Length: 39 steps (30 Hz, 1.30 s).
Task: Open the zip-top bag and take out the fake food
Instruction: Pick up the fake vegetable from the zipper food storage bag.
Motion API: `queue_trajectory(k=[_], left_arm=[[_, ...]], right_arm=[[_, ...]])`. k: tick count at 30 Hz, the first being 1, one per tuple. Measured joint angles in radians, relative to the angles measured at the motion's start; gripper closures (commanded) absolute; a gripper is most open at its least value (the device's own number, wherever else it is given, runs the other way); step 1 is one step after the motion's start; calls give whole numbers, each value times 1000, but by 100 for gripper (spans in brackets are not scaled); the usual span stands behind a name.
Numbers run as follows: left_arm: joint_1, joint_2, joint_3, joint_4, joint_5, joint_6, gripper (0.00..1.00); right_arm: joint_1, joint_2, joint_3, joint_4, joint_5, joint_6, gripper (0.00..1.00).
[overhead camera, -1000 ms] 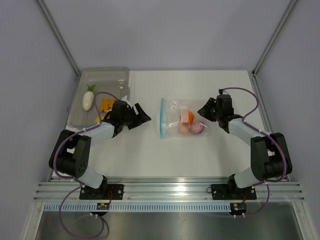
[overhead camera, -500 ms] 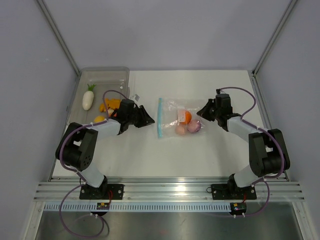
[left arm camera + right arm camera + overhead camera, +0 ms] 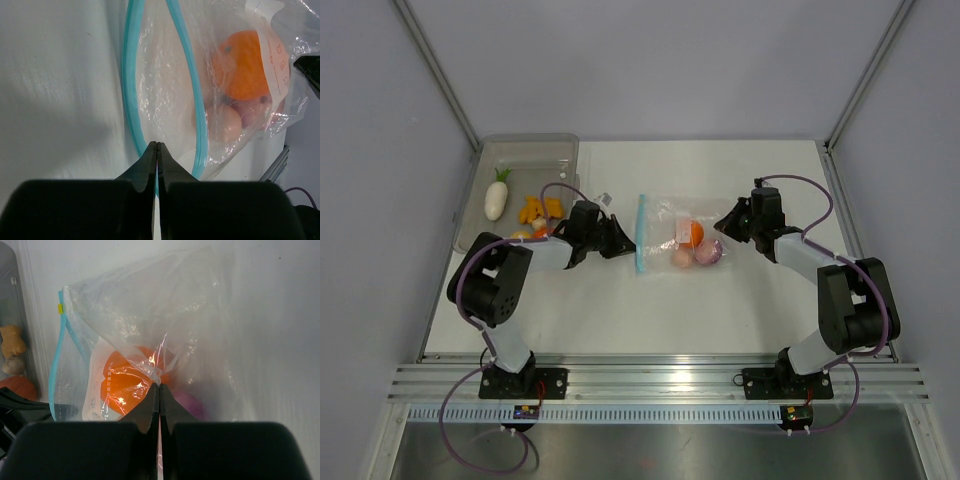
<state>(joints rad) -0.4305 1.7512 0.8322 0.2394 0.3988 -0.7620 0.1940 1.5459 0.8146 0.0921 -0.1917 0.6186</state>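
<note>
The zip-top bag (image 3: 665,215) lies mid-table, its light blue zip strip (image 3: 642,232) on the left side. In the left wrist view the strip's two lips (image 3: 131,85) stand apart in a loop. Inside the bag are fake food pieces: an orange one (image 3: 693,233), a pinkish egg (image 3: 682,258) and a purple onion (image 3: 709,252). My left gripper (image 3: 626,248) is shut, with its tips (image 3: 157,145) at the bag's mouth. My right gripper (image 3: 720,222) is shut on puckered clear plastic (image 3: 159,375) at the bag's right end, over the orange piece (image 3: 125,380).
A smoky-grey tray (image 3: 525,150) sits at the back left, holding a white radish (image 3: 497,197) and orange and yellow pieces (image 3: 540,208). Metal frame posts run along both sides. The left arm's elbow is close to the tray's near edge.
My left gripper moved right from beside the tray to the zip strip and shut there. My right gripper shut on the bag's right end, and the bag slid slightly left.
</note>
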Motion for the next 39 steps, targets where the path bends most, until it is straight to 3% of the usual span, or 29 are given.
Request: queue_trajectory(k=[18, 22, 23, 26, 34, 39], left_arm=[[-65, 153, -8, 282, 198, -230, 97], [-66, 187, -8, 318, 220, -269, 87], [-66, 190, -8, 324, 224, -274, 76], [-66, 192, -6, 343, 236, -285, 64], [-93, 234, 27, 413, 289, -311, 50], [-104, 256, 37, 430, 309, -324, 48]], right_arm=[[0, 0, 0, 1, 24, 15, 100], [0, 0, 0, 1, 24, 15, 100], [0, 0, 0, 1, 24, 15, 100], [0, 0, 0, 1, 25, 16, 100], [0, 0, -15, 24, 16, 37, 100], [0, 0, -24, 42, 14, 51, 100]])
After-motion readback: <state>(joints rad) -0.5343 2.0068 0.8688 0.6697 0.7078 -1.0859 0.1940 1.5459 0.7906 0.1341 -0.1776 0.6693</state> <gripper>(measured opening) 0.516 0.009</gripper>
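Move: The left hand, shut, is at the bag's blue-edged mouth, with the middle of the zip strip about 2 cm to its right and 3 cm ahead. The pale pink ball inside lies some 11 cm right, 2 cm back and slightly lower; the orange food is about 13 cm right and 4 cm ahead, the purple onion about 17 cm right and level. From the right hand, which pinches the bag's film, the pale pink ball is roughly 8 cm left, 7 cm back and 5 cm below. Slipping under the upper blue strip into the bag, the left fingers bring that strip across the gripper as the hand goes about 9 cm right and 3 cm back, towards the pale pink ball, at nearly even height. The hand rolls some 20 degrees, its left side dipping, turns a little clockwise, and late on opens the fingers about halfway. The right hand stays put and keeps its pinch on the film. ##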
